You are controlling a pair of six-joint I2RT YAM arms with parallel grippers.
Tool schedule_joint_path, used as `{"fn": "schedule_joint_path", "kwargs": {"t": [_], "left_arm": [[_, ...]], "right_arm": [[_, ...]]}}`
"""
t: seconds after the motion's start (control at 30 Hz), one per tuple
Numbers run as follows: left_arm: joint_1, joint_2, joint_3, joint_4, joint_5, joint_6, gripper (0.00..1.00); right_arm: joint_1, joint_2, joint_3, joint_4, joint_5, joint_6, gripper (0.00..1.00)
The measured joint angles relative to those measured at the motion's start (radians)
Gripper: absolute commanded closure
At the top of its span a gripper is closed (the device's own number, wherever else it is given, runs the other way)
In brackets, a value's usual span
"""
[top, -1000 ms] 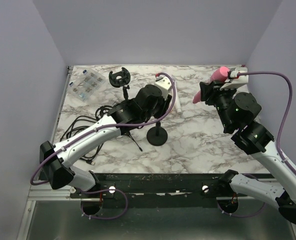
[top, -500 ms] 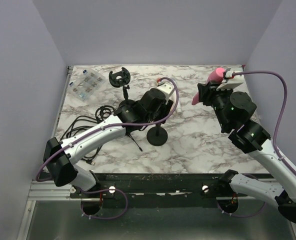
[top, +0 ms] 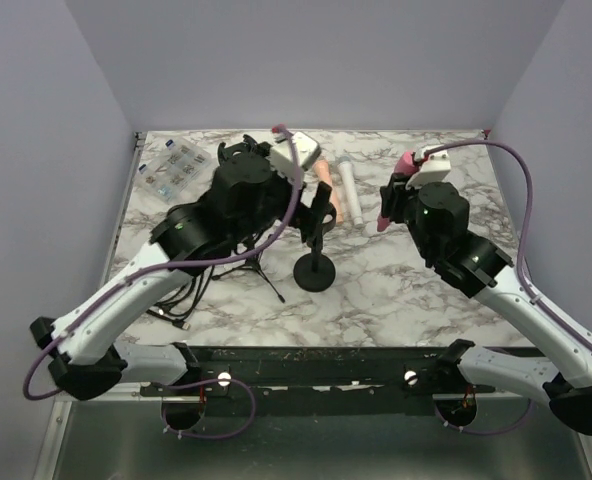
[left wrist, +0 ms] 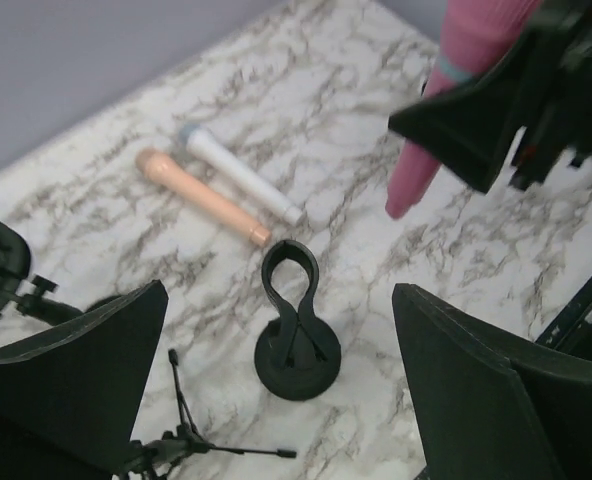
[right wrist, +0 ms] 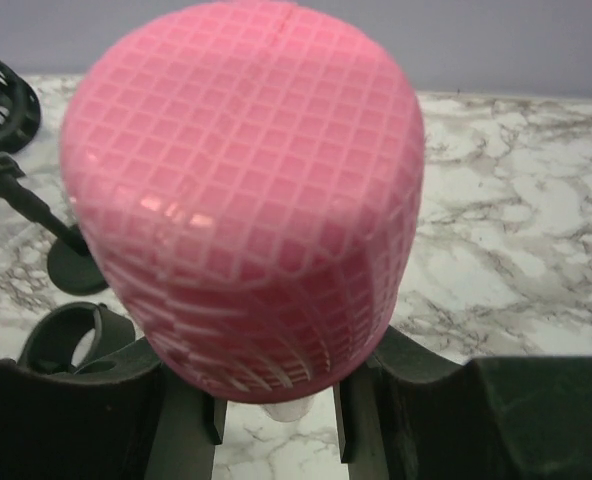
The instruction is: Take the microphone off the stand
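Observation:
The black microphone stand [top: 316,268] stands mid-table on a round base, and its clip [left wrist: 289,275] is empty. My right gripper [top: 390,203] is shut on the pink microphone [top: 387,208] and holds it in the air, right of the stand. The mesh head [right wrist: 246,200] fills the right wrist view between the fingers [right wrist: 96,420]. The microphone also shows in the left wrist view [left wrist: 446,110]. My left gripper [top: 317,207] is wide open and empty, above the stand, which shows between its fingers [left wrist: 76,370].
A peach microphone [top: 327,189] and a white microphone [top: 347,186] lie side by side behind the stand. A small black tripod [top: 263,272] and tangled cables [top: 161,260] lie to the left. A clear parts box [top: 174,166] sits at the back left.
My left arm has lifted off the stand and swung up and back, its gripper now open above it. My right arm has carried the pink microphone leftward.

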State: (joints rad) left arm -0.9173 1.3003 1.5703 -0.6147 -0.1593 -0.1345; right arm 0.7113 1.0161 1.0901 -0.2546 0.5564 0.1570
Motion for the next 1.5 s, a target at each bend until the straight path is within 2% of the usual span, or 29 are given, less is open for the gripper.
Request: {"fn": "schedule_joint_path", "kwargs": {"t": [0.13,0.3,0.37,0.47,0.7,0.97,1.23,1.5], "left_arm": [[0.002,-0.19,-0.039,0.056,-0.014,0.07,0.01],[0.006,-0.428,-0.261,0.214,-0.077,0.158,0.01],[0.008,-0.525,-0.391,0.312,-0.123,0.19,0.01],[0.011,-0.594,-0.505,0.393,-0.176,0.218,0.02],[0.013,-0.673,-0.615,0.521,-0.25,0.245,0.01],[0.013,-0.706,-0.631,0.592,-0.273,0.248,0.01],[0.013,-0.731,-0.631,0.592,-0.272,0.238,0.01],[0.013,-0.745,-0.631,0.612,-0.274,0.239,0.01]], "right_arm": [[0.0,0.017,-0.039,-0.089,0.007,0.061,0.99],[0.0,0.095,-0.088,-0.214,0.005,0.167,0.99],[0.0,0.163,-0.088,-0.252,0.006,0.209,0.99],[-0.001,0.286,-0.085,-0.294,0.012,0.248,0.99],[-0.075,0.58,-0.011,-0.335,0.028,0.266,0.99],[-0.216,0.742,0.098,-0.309,0.006,0.233,0.99],[-0.281,0.925,0.255,-0.245,0.013,0.163,0.99],[-0.353,1.141,0.489,-0.158,-0.024,0.047,0.9]]}}
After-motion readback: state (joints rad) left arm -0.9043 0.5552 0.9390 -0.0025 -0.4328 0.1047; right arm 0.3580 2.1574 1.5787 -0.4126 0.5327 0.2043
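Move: The pink microphone, already in the right hand, is bound for the bare table to the right of the white microphone: some 20 cm ahead, 5 cm to the right and 31 cm below. The white microphone lies about 20 cm ahead and 4 cm left of that hand, the peach one 7 cm farther left; the emptied round-base stand is 15 cm left and 3 cm back. From the left hand, that bare spot is roughly 24 cm ahead, 21 cm right and 34 cm down. The pink microphone, kept in the closed right fingers, goes about 30 cm down, almost straight at first, then swings some 18 cm forward and slightly right close over the table beside the white one, as the wrist tips down about 40 degrees, laying the handle back towards the robot. The left hand, already open, retreats left, up and a little back from the stand, tilting its fingers up. ##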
